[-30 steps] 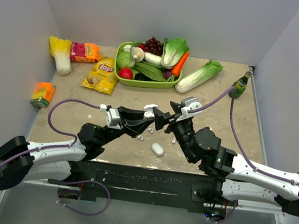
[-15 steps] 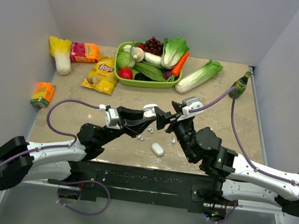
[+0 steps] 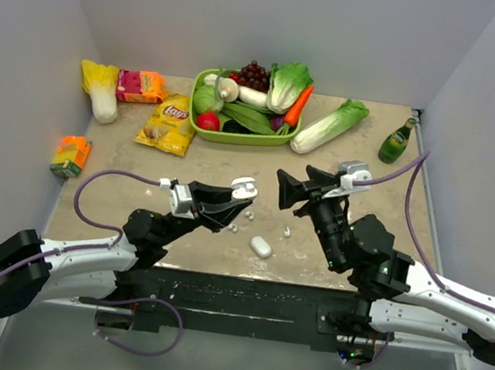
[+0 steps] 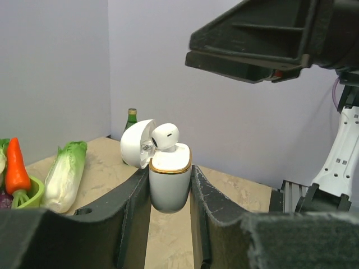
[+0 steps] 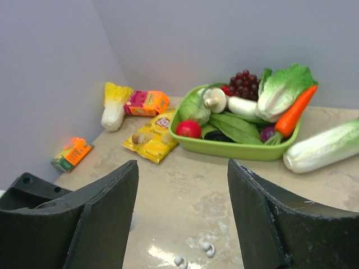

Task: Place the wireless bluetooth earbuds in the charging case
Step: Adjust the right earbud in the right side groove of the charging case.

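Note:
My left gripper (image 3: 238,198) (image 4: 170,188) is shut on the white charging case (image 4: 168,182) (image 3: 245,186), held upright above the table with its lid (image 4: 136,149) swung open. One of the earbuds (image 4: 165,136) sits in the case's top, its head above the gold rim. My right gripper (image 3: 282,190) (image 5: 182,168) hangs open and empty a short way right of the case, apart from it. Two loose earbuds (image 5: 207,248) (image 5: 180,261) lie on the table below it. In the top view I see loose earbuds (image 3: 248,214) (image 3: 287,231) under the arms.
A second, closed white case (image 3: 261,246) lies near the front edge. At the back stand a green tray (image 3: 235,137) of vegetables, a chips bag (image 3: 166,124), a cabbage (image 3: 329,125) and a green bottle (image 3: 396,142). An orange carton (image 3: 70,155) lies at the left.
My right gripper has pulled back to the right, away from the case it was pressed against. The left gripper has shifted slightly left with the case.

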Tool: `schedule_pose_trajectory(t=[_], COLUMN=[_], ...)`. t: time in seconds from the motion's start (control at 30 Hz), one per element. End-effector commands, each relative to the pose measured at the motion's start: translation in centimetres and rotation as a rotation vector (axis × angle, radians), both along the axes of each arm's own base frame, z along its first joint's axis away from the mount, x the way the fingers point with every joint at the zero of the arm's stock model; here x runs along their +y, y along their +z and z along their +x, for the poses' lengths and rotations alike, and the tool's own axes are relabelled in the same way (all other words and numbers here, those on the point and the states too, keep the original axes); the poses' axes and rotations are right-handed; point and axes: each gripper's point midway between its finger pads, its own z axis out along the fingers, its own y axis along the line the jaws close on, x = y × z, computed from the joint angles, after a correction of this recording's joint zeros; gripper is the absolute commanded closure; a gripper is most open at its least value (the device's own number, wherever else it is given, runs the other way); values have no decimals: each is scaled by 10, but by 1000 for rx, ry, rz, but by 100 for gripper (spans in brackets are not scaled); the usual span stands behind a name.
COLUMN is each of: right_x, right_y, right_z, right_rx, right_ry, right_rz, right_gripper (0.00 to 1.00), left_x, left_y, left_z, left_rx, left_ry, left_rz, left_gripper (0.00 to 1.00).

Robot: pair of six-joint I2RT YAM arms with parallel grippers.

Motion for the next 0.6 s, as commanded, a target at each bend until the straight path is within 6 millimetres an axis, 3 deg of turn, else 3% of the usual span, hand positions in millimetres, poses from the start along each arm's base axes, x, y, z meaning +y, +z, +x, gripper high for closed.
schedule_pose_trajectory(t=[0.0, 0.07, 0.17, 0.23, 0.43, 0.57], right_x=[-10, -13, -10, 7, 35, 34], right_y=[-29, -45, -52, -49, -39, -37], right_z=[19, 22, 15, 0, -37, -54], right_rx=[117, 159, 151, 123, 52, 37], right_ry=[-104, -99, -8, 134, 423, 516], right_rz=[-39, -46, -29, -25, -78, -129], right_gripper=[33, 34, 36, 37, 35, 34], left_x=[36, 39, 40, 40, 41, 40], left_y=[60, 58, 49, 42, 41, 39], left_z=[-39, -61, -82, -95, -116, -114], left_rx=[-215, -288, -332, -375, -464, -469], left_ry=[-37, -109, -188, -234, -316, -312], left_rz=[-218, -206, -172, -153, -165, -166], left_gripper=[100, 100, 100, 100, 100, 100])
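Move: The right earbud sits in the open charging case that my left fingers already hold, some 3 cm above that hand's point, 2 cm right and 1 cm ahead. From my open, empty right hand it is about 7 cm left, 2 cm back and 5 cm lower. On the table roughly 26 cm below the right hand, one loose earbud lies 4 cm ahead and 5 cm left; a white pill-shaped case lies 4 cm back and 2 cm left. With the case still pinched, my left hand draws back about 7 cm, then sinks as well, nearly 5 cm in all, swinging its fingers clockwise. My right hand, fingers staying open and clear of the earbud, dips about 6 cm with a slight reach forward, then draws back and left above the case side, turning some 20 degrees counter-clockwise. ##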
